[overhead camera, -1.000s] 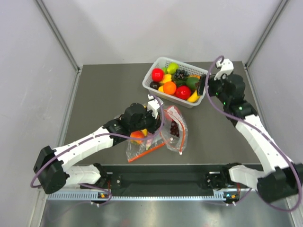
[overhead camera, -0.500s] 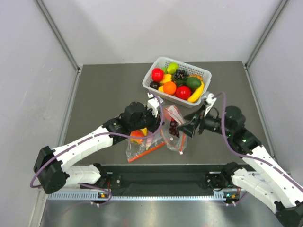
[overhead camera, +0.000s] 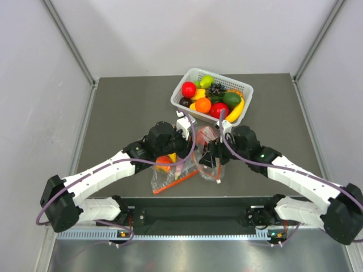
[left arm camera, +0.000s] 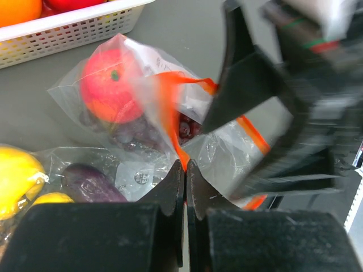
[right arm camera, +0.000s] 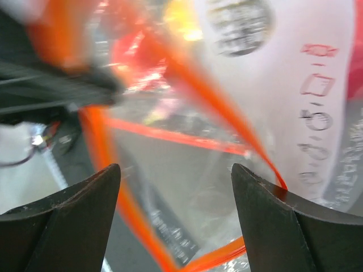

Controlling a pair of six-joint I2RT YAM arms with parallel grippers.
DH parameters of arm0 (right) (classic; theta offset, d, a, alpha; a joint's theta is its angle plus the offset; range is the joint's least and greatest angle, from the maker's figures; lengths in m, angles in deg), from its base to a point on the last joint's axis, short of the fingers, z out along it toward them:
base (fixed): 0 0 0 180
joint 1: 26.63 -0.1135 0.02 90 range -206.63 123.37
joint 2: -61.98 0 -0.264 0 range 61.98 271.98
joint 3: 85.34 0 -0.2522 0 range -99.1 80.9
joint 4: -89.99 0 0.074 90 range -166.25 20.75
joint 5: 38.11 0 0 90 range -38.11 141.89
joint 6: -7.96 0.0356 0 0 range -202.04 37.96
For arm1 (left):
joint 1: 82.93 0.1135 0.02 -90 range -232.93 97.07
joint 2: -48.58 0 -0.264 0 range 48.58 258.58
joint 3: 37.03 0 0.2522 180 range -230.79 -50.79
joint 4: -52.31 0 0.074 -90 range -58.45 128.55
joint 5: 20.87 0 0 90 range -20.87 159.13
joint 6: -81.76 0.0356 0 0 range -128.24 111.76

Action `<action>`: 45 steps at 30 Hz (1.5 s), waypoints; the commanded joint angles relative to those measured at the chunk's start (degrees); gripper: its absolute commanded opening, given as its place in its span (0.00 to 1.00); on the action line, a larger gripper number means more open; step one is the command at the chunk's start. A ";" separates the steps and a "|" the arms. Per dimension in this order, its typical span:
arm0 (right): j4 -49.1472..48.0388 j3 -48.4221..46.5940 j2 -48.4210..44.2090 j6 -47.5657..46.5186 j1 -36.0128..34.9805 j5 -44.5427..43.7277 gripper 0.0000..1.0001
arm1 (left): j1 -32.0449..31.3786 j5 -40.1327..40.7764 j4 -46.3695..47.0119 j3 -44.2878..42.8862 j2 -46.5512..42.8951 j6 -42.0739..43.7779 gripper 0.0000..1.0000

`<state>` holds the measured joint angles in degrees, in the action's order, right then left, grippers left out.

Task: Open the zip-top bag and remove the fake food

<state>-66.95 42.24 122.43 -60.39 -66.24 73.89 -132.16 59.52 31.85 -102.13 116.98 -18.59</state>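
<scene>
The zip-top bag lies crinkled at mid table, its orange-red zip strip parted into a loop. Inside it show the fake food: a red apple and dark grapes. My left gripper is shut on one side of the strip at the bag's mouth, seen from above as the left gripper. My right gripper is open, its fingertips on either side of the bag's open mouth, with nothing pinched. From above, the right gripper sits over the bag, right beside the left one.
A second clear bag with a lemon and an eggplant lies just left of the first, under my left arm. A white basket full of fruit stands behind the bags at the back right.
My right arm has swung from the basket down and left to the bag's mouth, its jaws narrowing a little. The left gripper has kept its hold without moving.
</scene>
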 commanded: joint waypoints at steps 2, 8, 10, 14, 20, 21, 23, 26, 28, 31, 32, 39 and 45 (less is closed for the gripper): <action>-1.30 -2.13 3.80 1.73 -0.73 -11.61 0.79 | -0.16 -1.20 1.34 -1.40 -1.69 0.07 0.00; -0.25 -3.00 5.56 1.03 -1.69 -25.33 0.80 | -0.16 -2.52 1.60 -0.96 -2.04 0.33 0.00; -0.07 -3.62 7.49 0.41 -2.30 -28.32 0.80 | -0.16 -3.66 2.48 -1.05 -1.78 0.42 0.00; -0.24 -6.34 11.53 -0.99 -5.73 -32.89 0.79 | -0.16 -6.47 4.06 -1.14 -0.99 -0.02 0.00; -2.18 -8.72 17.85 -2.05 -8.46 -36.85 0.70 | -0.34 -9.20 4.32 -2.19 0.86 -0.02 0.00; -3.75 -8.55 18.47 -2.05 -8.72 -36.59 0.68 | -0.34 -9.29 4.50 -2.19 0.86 -0.02 0.00; -5.51 -7.58 19.70 -1.61 -8.90 -35.71 0.67 | -0.34 -9.29 4.85 -2.02 0.77 -0.11 0.00; -7.89 -6.26 22.07 -1.00 -8.90 -36.32 0.66 | -0.43 -9.82 5.38 -1.67 0.59 -0.46 0.00; -8.77 -5.47 23.22 -0.64 -8.90 -36.41 0.66 | -0.43 -10.25 5.73 -1.49 0.42 -0.72 0.00; -12.54 -4.50 25.94 -0.03 -8.90 -37.03 0.67 | -0.43 -10.78 6.17 -1.14 0.07 -1.08 0.00; -13.07 -4.33 27.34 0.15 -8.90 -37.38 0.68 | -0.43 -10.87 6.00 -1.05 0.07 -1.16 0.00; -17.21 -3.53 32.80 0.50 -8.99 -42.56 0.60 | -0.43 -11.05 6.08 0.18 -1.51 -1.43 0.00; -16.95 -4.06 34.83 -0.55 -8.90 -44.67 0.18 | -0.43 -10.26 6.00 0.97 -2.22 -1.34 0.00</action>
<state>-85.66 37.37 154.76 -60.24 -74.90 32.41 -132.16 51.33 32.88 -101.14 117.31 -20.05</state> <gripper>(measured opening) 0.242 0.015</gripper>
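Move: The right hand, open, is at the bag's mouth. The dark grapes lie inside about 9 cm ahead of it, straight in line and some 12 cm lower. The red fruit is about 14 cm ahead, 2 cm left and 10 cm down; the eggplant in the other bag is 2 cm ahead, 11 cm left and 12 cm down. From the left hand, which pinches the zip rim, the grapes are roughly 6 cm ahead, 6 cm right and 17 cm below. Down and forward, about 11 cm each, the right hand dives through the bag's mouth towards the grapes, after a brief swing right and back. Its wrist turns clockwise some 25 degrees while the fingers tip more steeply down, and only near the end do they close most of the way. The left hand keeps its pinch on the rim and gives back about 2.5 cm. ##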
